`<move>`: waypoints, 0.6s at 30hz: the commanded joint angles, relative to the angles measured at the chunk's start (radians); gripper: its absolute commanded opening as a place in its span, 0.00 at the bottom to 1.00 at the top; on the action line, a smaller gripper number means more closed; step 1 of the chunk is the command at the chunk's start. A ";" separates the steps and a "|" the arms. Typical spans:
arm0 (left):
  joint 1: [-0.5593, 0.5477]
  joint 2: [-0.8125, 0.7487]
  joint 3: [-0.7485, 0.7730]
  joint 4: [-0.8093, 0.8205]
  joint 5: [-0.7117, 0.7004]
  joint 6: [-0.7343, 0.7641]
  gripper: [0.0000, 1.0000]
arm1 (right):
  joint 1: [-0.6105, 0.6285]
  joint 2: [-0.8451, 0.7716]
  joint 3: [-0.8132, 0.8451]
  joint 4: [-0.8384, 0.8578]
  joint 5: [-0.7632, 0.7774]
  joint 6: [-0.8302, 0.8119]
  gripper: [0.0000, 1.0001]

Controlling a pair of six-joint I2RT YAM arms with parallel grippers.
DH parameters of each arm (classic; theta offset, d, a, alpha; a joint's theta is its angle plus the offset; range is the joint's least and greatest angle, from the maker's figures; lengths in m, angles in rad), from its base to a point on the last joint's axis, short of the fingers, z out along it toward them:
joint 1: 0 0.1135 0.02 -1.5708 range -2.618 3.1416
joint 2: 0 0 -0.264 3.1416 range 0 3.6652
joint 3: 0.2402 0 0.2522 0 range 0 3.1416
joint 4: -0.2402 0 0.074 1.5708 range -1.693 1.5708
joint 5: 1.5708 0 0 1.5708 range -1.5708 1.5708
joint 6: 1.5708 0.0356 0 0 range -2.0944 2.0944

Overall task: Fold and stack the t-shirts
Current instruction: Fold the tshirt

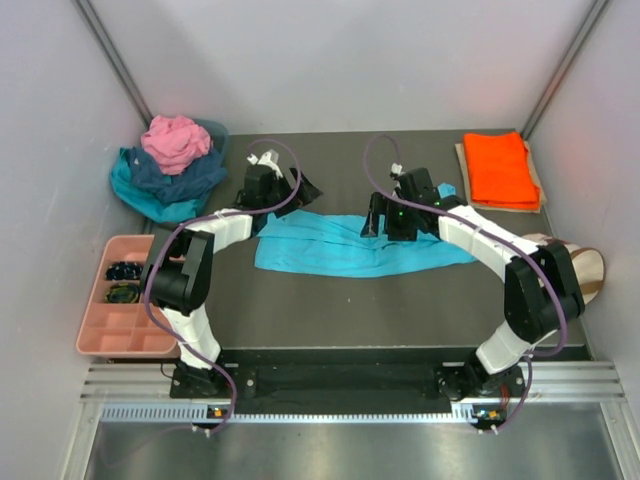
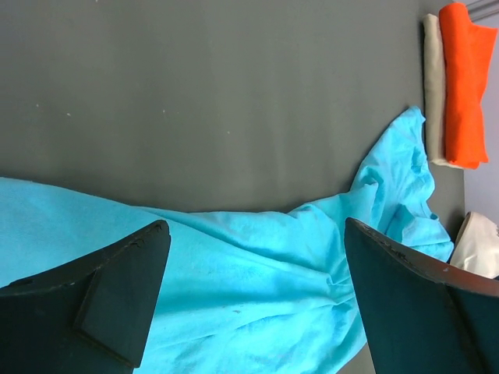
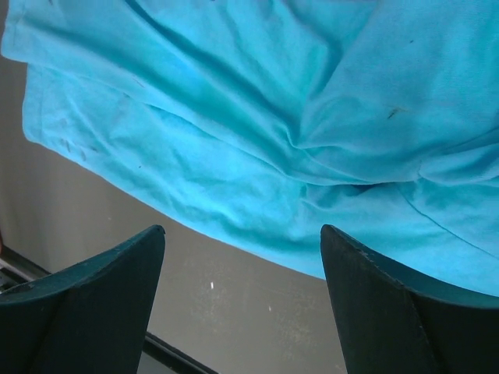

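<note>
A bright turquoise t-shirt (image 1: 350,250) lies spread in a long, wrinkled strip across the middle of the dark mat. My left gripper (image 1: 303,190) hovers over its left back edge, jaws wide open and empty; the wrist view shows the turquoise t-shirt (image 2: 257,288) below my left gripper (image 2: 256,226). My right gripper (image 1: 376,226) is open too, above the shirt's middle; in its wrist view the turquoise t-shirt's (image 3: 257,117) hem runs just beyond my right gripper (image 3: 242,230). A folded orange t-shirt (image 1: 500,168) lies at the back right. Pink, navy and teal t-shirts (image 1: 172,165) are heaped at the back left.
The orange t-shirt (image 2: 465,86) rests on a cream t-shirt. A cream canvas bag (image 1: 585,270) sits at the right edge by the right arm. A pink compartment tray (image 1: 105,335) holding small dark items stands at the left front. Grey walls enclose the mat on three sides.
</note>
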 commanded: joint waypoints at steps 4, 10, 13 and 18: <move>-0.004 -0.001 -0.012 -0.026 -0.010 0.043 0.97 | -0.011 -0.022 0.037 -0.017 0.220 -0.002 0.82; -0.003 0.020 -0.045 -0.019 -0.039 0.054 0.98 | -0.117 0.109 0.247 -0.071 0.256 -0.008 0.82; -0.003 0.042 -0.047 -0.023 -0.053 0.061 0.97 | -0.137 0.113 0.270 -0.068 0.241 -0.012 0.82; -0.003 0.085 -0.012 -0.087 -0.075 0.063 0.98 | -0.142 0.083 0.235 -0.046 0.241 -0.017 0.82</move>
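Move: The blue t-shirt lies as a long, flattened strip. Its far edge near the left end is about 8 cm below the left hand, some 2 cm back and 2 cm left of it; the laundry basket is roughly 29 cm left and 7 cm farther out. From the right hand, the bunched far edge right of the middle lies about 10 cm ahead, 5 cm right and 8 cm below. The orange folded shirt is some 19 cm ahead and 31 cm right. The t-shirt's far edge is what both open grippers close in on. The left hand sinks about 5 cm, faster as it goes, easing slightly back and left while its fingers tip a little farther down; the right hand dips slightly, then sweeps some 9 cm forward and nearly as far right, rising a bit and turning about 15 degrees clockwise, to come over the bunched edge without closing. ##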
